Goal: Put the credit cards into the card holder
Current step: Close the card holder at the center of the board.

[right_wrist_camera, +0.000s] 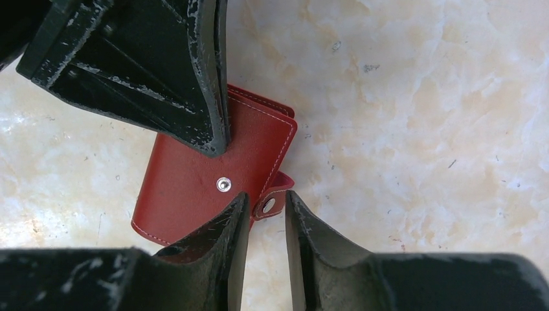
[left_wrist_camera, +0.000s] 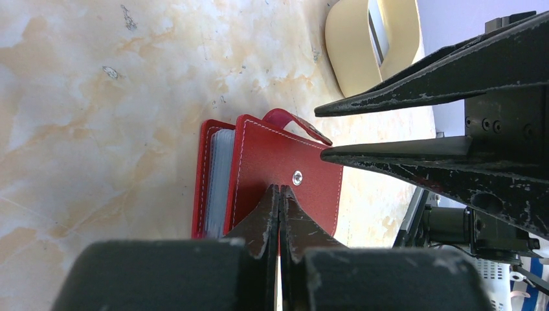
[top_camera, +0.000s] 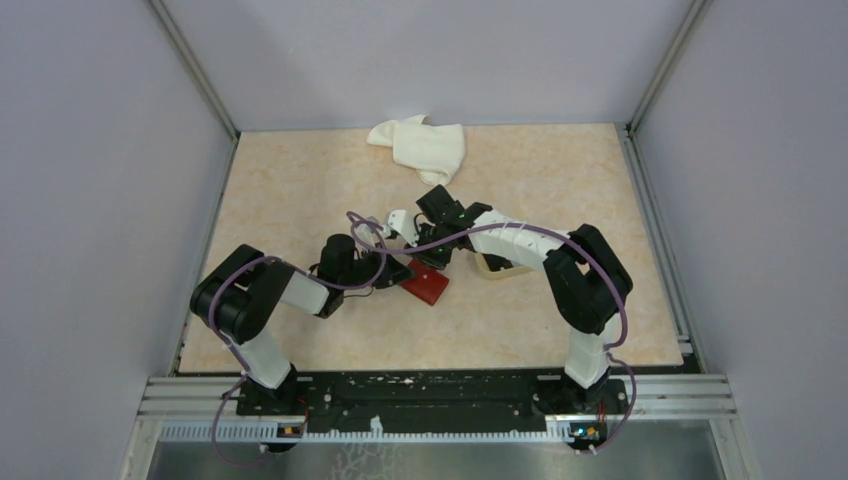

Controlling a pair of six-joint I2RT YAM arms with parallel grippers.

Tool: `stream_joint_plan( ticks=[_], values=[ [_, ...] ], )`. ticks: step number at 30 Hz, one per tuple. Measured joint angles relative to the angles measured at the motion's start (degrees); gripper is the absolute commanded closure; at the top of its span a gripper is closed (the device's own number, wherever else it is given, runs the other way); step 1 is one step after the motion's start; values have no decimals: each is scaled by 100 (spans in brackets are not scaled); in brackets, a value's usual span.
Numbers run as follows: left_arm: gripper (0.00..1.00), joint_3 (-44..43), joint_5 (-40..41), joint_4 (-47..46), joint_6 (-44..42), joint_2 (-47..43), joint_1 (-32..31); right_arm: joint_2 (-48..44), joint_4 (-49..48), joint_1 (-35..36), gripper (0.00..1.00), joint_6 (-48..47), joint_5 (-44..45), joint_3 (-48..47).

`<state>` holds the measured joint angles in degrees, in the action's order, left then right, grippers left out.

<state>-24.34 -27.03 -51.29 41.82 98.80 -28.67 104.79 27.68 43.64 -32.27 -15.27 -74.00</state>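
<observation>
The dark red card holder (top_camera: 427,287) (left_wrist_camera: 285,168) (right_wrist_camera: 194,175) lies closed on the table between the two arms, and clear sleeves show at its edge. My left gripper (top_camera: 400,272) (left_wrist_camera: 280,188) is shut, its joined tips resting on the red cover just below the metal snap stud. My right gripper (top_camera: 437,262) (right_wrist_camera: 267,197) (left_wrist_camera: 318,133) has its jaws narrowly apart, one on either side of the loose snap tab (right_wrist_camera: 270,202) (left_wrist_camera: 291,120); the tab fills the gap between them. No credit cards can be made out.
A beige rounded tray (top_camera: 497,268) (left_wrist_camera: 346,58) sits just right of the card holder, mostly under the right arm. A crumpled white cloth (top_camera: 420,145) lies at the back of the table. Grey walls close in three sides.
</observation>
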Motion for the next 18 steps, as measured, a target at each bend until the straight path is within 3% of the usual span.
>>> stream_joint_plan(
  ticks=[9, 14, 18],
  values=[
    [100, 0, 0, -2, -2, 0, 0, 0, 81, 0, 83, -2, 13, -7],
    [100, 0, 0, -2, -2, 0, 0, 0, 111, 0, 100, -2, 35, -7],
    [100, 2, 0, -4, -2, 0, 0, 2, 149, 0, 100, 39, 50, -48]
  ],
)
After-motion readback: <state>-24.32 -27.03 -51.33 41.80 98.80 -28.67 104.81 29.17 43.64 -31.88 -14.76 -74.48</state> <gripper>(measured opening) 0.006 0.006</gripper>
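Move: The card holder's strap lies practically between the right hand's parted fingertips, at most 1 cm below their midpoint. The snap button on the cover is about 3 cm back and 2 cm left of this hand, the holder's middle roughly 3 cm back and 3 cm left, both some 2 cm down; the cream tray stands about 14 cm to its right, level with it. From the left hand, the strap is some 2 cm ahead and 5 cm right. Around the free end of the strap the right fingers close fully and pinch it, at first slowly and then quickly near the end. Meanwhile that hand stays almost in place, easing less than half a centimetre to its right and a touch back, with no real wrist turn. The left hand holds still, its shut fingertips still resting on the cover. ##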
